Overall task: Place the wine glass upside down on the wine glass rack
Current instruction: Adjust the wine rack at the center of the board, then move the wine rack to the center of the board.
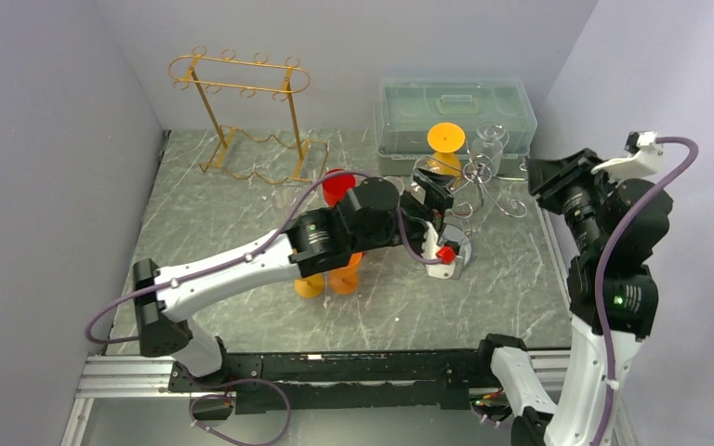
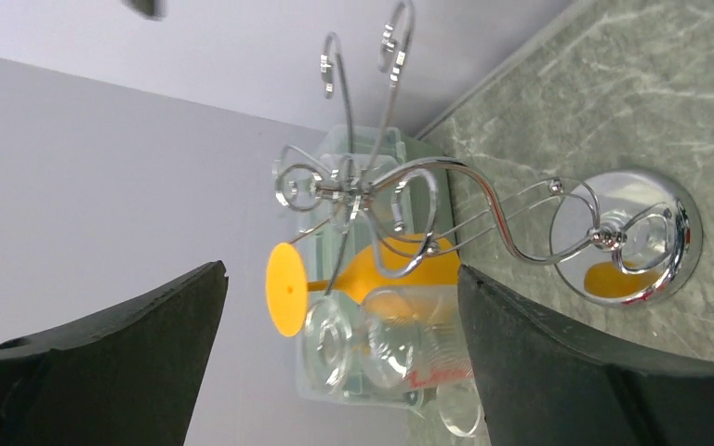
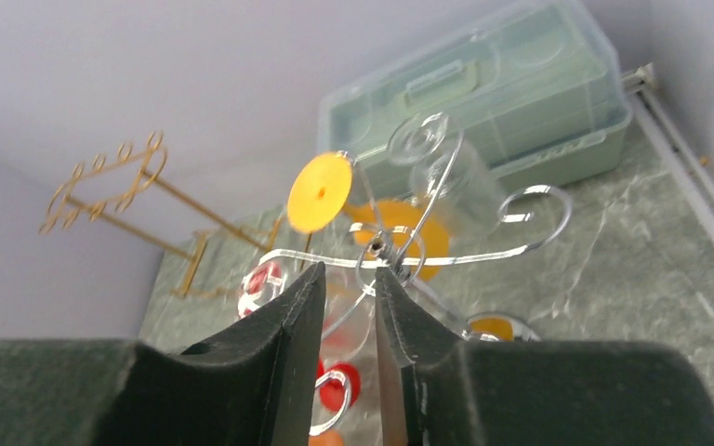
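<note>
The chrome wine glass rack (image 1: 488,190) stands at the back centre right. A clear wine glass (image 1: 490,141) and a yellow wine glass (image 1: 446,137) hang upside down on it, feet up. In the left wrist view, the clear wine glass (image 2: 409,348) and the yellow one (image 2: 285,288) hang beyond my left gripper (image 2: 344,271), which is wide open with nothing between its fingers. My left gripper (image 1: 437,197) sits just left of the rack. My right gripper (image 3: 350,271) has a narrow gap and holds nothing. It looks toward the rack (image 3: 465,256) from the right (image 1: 541,177).
A gold wire rack (image 1: 242,111) stands at the back left. A lidded pale green box (image 1: 456,111) sits behind the chrome rack. A red glass (image 1: 337,184) and orange glasses (image 1: 330,279) stand by the left arm. Walls close in on both sides.
</note>
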Motion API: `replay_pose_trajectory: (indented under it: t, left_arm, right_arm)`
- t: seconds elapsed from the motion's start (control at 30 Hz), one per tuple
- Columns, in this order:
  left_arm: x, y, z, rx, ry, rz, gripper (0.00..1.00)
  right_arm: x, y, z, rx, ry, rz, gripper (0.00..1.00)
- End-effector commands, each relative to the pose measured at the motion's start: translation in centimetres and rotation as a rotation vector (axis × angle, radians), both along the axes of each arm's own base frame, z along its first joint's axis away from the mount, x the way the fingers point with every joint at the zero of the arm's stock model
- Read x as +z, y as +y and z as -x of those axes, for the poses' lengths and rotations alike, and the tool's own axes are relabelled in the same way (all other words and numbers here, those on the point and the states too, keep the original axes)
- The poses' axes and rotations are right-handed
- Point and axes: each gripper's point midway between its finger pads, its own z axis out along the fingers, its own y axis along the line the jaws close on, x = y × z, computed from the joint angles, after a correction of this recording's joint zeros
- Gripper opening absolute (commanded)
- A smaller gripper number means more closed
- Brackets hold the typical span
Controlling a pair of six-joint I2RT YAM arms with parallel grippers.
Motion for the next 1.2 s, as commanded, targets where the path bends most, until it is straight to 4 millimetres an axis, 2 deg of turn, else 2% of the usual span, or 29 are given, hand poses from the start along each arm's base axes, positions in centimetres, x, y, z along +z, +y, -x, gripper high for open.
replay_pose_trajectory:
  t: [0.0,0.1,0.23,0.37,0.53,0.83,1.1,1.17]
  left_arm:
    - [6.7,4.0,2.7,-0.030,0.024,0.142,0.99]
    - [8.3,6.0,3.0,-0.007,-0.002,0.179,0.99]
    - [10.8,8.5,3.1,0.030,-0.025,0.241,0.99]
    - [12.6,10.0,3.1,0.059,-0.053,0.268,1.00]
    - [14.7,11.0,2.9,0.091,-0.065,0.303,1.00]
    - [16.8,11.8,3.0,0.100,-0.106,0.344,0.99]
    - [17.6,11.9,3.1,0.093,-0.114,0.367,0.99]
    - [17.7,12.1,3.2,0.092,-0.121,0.367,0.99]
  right_arm:
    - [-3.3,2.0,2.5,0.093,0.104,0.040,0.25]
    - [-6.3,2.8,4.2,0.129,0.183,0.042,0.19]
    - [-10.5,4.1,6.1,0.200,0.315,0.023,0.01]
    - [-15.1,5.8,8.0,0.294,0.482,-0.039,0.00]
    - [-21.9,6.4,9.7,0.313,0.642,-0.105,0.00]
    - [-30.3,6.3,6.8,0.194,0.666,-0.295,0.00]
    - [-35.2,6.2,3.1,0.061,0.671,-0.433,0.00]
    - [-36.6,6.3,2.7,0.022,0.669,-0.477,0.00]
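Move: The chrome base of the wine rack, which the right hand heads for, lies far below it, some 44 cm down, about 4 cm ahead and 9 cm to its left. The rack's hub is roughly 7 cm ahead, 8 cm left and 8 cm below that hand. From the left hand the base is about 7 cm ahead, 4 cm right and 37 cm down, and the clear glass on the rack's left side is 8 cm straight ahead and some 6 cm lower. Downward in a fast sweep of about 37 cm, the right hand passes in front of the rack's arms, easing back and left before turning forward again towards the base. It tips some 45 degrees nose-down and shuts its partly open fingers on nothing. Up and to its left, the left hand, empty and still wide open, withdraws from the rack. ##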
